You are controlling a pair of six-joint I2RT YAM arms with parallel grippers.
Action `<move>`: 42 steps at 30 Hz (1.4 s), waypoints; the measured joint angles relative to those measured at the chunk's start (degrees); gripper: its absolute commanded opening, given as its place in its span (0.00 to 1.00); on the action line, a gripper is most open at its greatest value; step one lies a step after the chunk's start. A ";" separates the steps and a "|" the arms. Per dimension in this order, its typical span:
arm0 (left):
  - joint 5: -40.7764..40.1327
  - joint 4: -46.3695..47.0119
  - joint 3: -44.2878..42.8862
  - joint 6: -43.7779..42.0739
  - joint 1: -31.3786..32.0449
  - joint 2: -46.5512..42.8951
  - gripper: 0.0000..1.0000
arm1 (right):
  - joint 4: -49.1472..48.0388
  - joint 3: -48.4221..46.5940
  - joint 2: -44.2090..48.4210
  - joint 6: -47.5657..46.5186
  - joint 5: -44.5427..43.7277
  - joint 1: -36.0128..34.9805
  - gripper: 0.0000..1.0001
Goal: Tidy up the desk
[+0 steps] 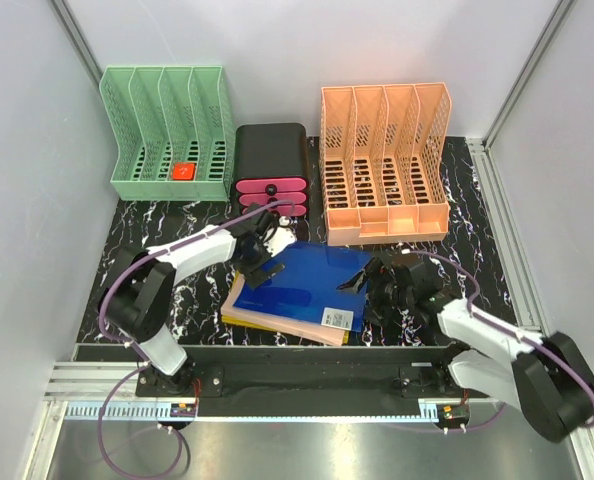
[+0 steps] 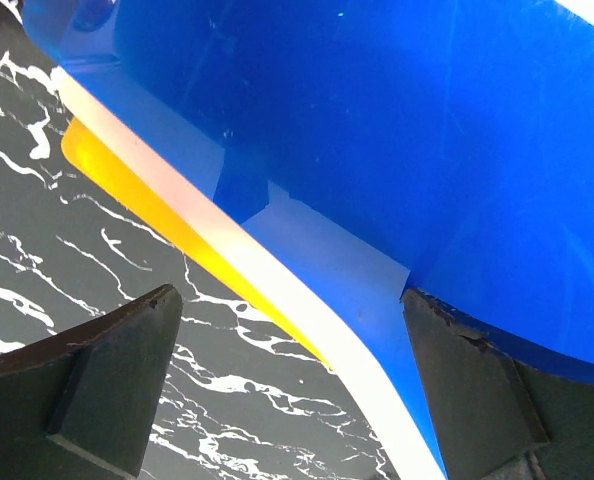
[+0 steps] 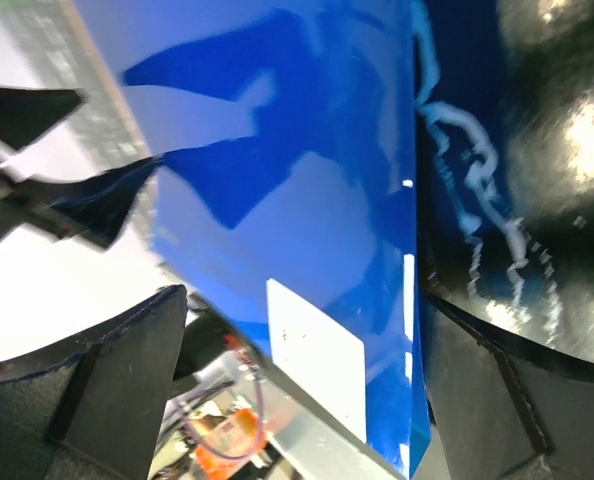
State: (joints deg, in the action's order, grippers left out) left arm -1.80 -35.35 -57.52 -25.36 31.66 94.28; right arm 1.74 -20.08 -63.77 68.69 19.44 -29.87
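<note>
The desk (image 1: pixel 147 235) is a black, white-veined tabletop. At its front middle lies a stack of folders: a glossy blue folder (image 1: pixel 302 285) on top, with pink and yellow ones (image 1: pixel 239 312) under it. My left gripper (image 1: pixel 260 258) is open at the stack's far-left edge. In the left wrist view its fingers (image 2: pixel 107 390) straddle the edge of the blue folder (image 2: pixel 397 130) over the desk (image 2: pixel 77 260). My right gripper (image 1: pixel 375 285) is open at the folder's right edge. The blue folder (image 3: pixel 307 200) and its white label (image 3: pixel 312 365) lie between that gripper's fingers (image 3: pixel 107 380).
A green file rack (image 1: pixel 167 135) with a small red item (image 1: pixel 182 171) stands at the back left. A black and pink drawer unit (image 1: pixel 271 170) stands in the middle back. An orange file rack (image 1: pixel 384 160) stands at the back right. A black front rail (image 1: pixel 307 355) runs along the near edge.
</note>
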 measured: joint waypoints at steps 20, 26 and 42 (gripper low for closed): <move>0.02 1.07 -0.96 -0.02 1.88 0.76 0.99 | -12.63 4.79 3.98 12.00 3.41 1.07 0.78; 0.02 1.07 -0.96 -0.02 1.90 0.76 0.99 | -18.49 4.22 -3.15 12.20 5.81 1.07 0.61; -0.46 -1.92 -3.93 -0.28 0.83 -0.79 0.99 | 0.85 -10.75 0.39 0.74 5.81 1.11 0.00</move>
State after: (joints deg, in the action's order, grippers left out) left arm -2.26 -37.28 -61.45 -25.65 32.49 93.49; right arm 2.59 -30.83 -63.37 69.43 25.26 -28.75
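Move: The blue folder's right edge lies between my open right fingers, its middle about 2 cm ahead of the right hand, 1 cm to its right and 2 cm below. The pink folder under it is centred some 15 cm left and 2 cm ahead; the orange organizer stands about 22 cm ahead and 6 cm right. From my left hand, the blue folder's middle is about 8 cm right and level fore-and-aft, with the drawer box roughly 21 cm straight ahead. I raise my open right hand about 3.5 cm, rolling its left side up some 15 degrees, then work it forward and left, dipping slightly, while the fingers shut and pinch the blue folder's right edge; pinching it, I lift again to end about 7 cm higher. My left hand eases 1.5 cm right, stays open with one finger on the folder's left part, and starts rising at the end. ##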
